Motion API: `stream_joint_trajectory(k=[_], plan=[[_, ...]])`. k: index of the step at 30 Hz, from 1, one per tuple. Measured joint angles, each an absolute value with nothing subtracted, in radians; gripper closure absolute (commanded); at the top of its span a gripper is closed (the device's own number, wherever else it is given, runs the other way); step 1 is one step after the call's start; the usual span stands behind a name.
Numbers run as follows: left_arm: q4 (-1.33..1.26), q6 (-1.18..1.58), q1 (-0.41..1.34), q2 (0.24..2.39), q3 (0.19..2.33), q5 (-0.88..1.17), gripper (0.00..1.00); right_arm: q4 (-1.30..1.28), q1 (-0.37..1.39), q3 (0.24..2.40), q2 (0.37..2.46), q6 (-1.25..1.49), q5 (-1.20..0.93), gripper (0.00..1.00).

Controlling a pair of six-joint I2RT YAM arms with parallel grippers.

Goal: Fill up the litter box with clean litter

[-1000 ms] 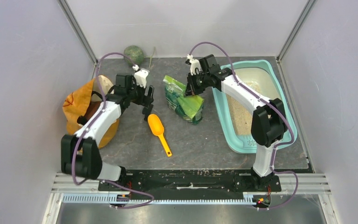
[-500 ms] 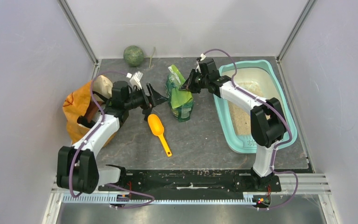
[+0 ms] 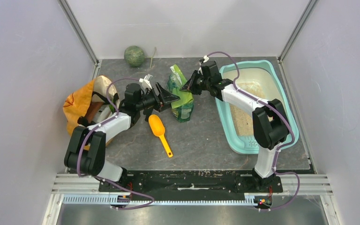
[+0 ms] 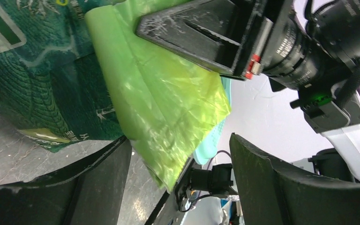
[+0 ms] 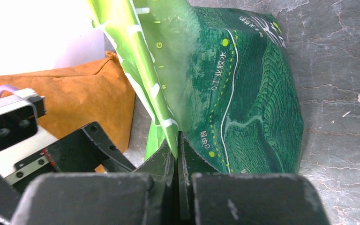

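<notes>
The green litter pouch (image 3: 180,96) stands upright on the table, left of the light-teal litter box (image 3: 225,117). Pale beige clean litter (image 3: 241,119) lies in the box. My right gripper (image 3: 189,86) is shut on the pouch's top edge, and in the right wrist view the jaws (image 5: 176,145) pinch the light-green seam of the pouch (image 5: 243,93). My left gripper (image 3: 168,97) is open against the pouch's left side. In the left wrist view its jaws (image 4: 180,159) stand wide, with the pouch's light-green flap (image 4: 168,103) hanging loose between them.
An orange scoop (image 3: 159,131) lies on the table just below the left gripper. An orange sack (image 3: 82,108) sits at the left edge. A green ball (image 3: 134,55) rests at the back wall. Enclosure walls stand on both sides.
The right gripper raised the pouch from slumped to upright and shifted it slightly left. The left gripper swung right and now reaches the pouch's side.
</notes>
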State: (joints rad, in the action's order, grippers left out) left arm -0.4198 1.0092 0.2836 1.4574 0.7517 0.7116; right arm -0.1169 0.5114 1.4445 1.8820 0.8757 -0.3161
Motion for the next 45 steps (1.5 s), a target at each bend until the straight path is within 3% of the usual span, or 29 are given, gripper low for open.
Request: stream_joint_trajectory(k=[5,11,15,18,26,29,31,33,36,38,40,45], plan=[[-0.458,1.056,0.29,1.513,0.752,0.709,0.28,-0.105,0.515,1.431,1.876,0.879,-0.31,1.0],[-0.552,1.121,0.307,1.544,0.752,0.709,0.64,-0.104,0.515,1.417,1.862,0.879,-0.298,1.0],[-0.63,1.15,0.346,1.55,0.754,0.714,0.64,-0.097,0.515,1.41,1.86,0.879,-0.298,1.0],[-0.641,1.159,0.374,1.552,0.762,0.713,0.49,-0.092,0.515,1.406,1.858,0.879,-0.298,1.0],[-0.631,1.178,0.372,1.606,0.775,0.689,0.47,-0.09,0.519,1.405,1.858,0.879,-0.294,1.0],[-0.633,1.189,0.368,1.625,0.794,0.682,0.67,-0.082,0.52,1.397,1.854,0.879,-0.294,1.0],[-0.636,1.196,0.367,1.634,0.799,0.682,0.94,-0.078,0.52,1.396,1.853,0.879,-0.294,1.0],[-0.637,1.207,0.366,1.643,0.801,0.682,0.98,-0.074,0.52,1.392,1.852,0.879,-0.294,0.83],[-0.634,1.208,0.366,1.645,0.806,0.689,0.98,-0.061,0.52,1.388,1.846,0.88,-0.298,0.41],[-0.603,1.184,0.362,1.642,0.82,0.699,0.98,-0.029,0.514,1.389,1.831,0.875,-0.324,0.25],[-0.532,1.125,0.36,1.625,0.842,0.705,0.98,-0.006,0.503,1.411,1.795,0.845,-0.375,0.19],[-0.157,0.799,0.356,1.51,0.974,0.688,0.98,0.047,0.423,1.465,1.739,0.816,-0.495,0.16]])
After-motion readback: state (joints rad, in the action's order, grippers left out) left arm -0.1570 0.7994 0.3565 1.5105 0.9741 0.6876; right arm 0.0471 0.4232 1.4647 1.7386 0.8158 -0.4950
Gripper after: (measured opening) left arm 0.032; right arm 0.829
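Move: The left hand, open, has the loose end of the litter bag's green flap just in front of its fingertips: about 4 cm right, 1 ahead, nearly level. The bag's body sits some 3 cm ahead, 4 right and 6 below. The black clip lies roughly 3 cm ahead, 13 left and 10 down, the scoop 7 back, 8 left and equally low. From the right hand, already pinching the bag's top edge, that flap end is about 4 cm back and 2 left, level. Rightward by about 4 cm goes the left hand onto the green flap, its fingers half closing, easing open a little, then shutting to pinch the flap while the right hand keeps its hold on the bag's top edge. The right then opens, lets go and rises some 10 cm clear; the left keeps its pinch and starts drawing slightly left and up. ##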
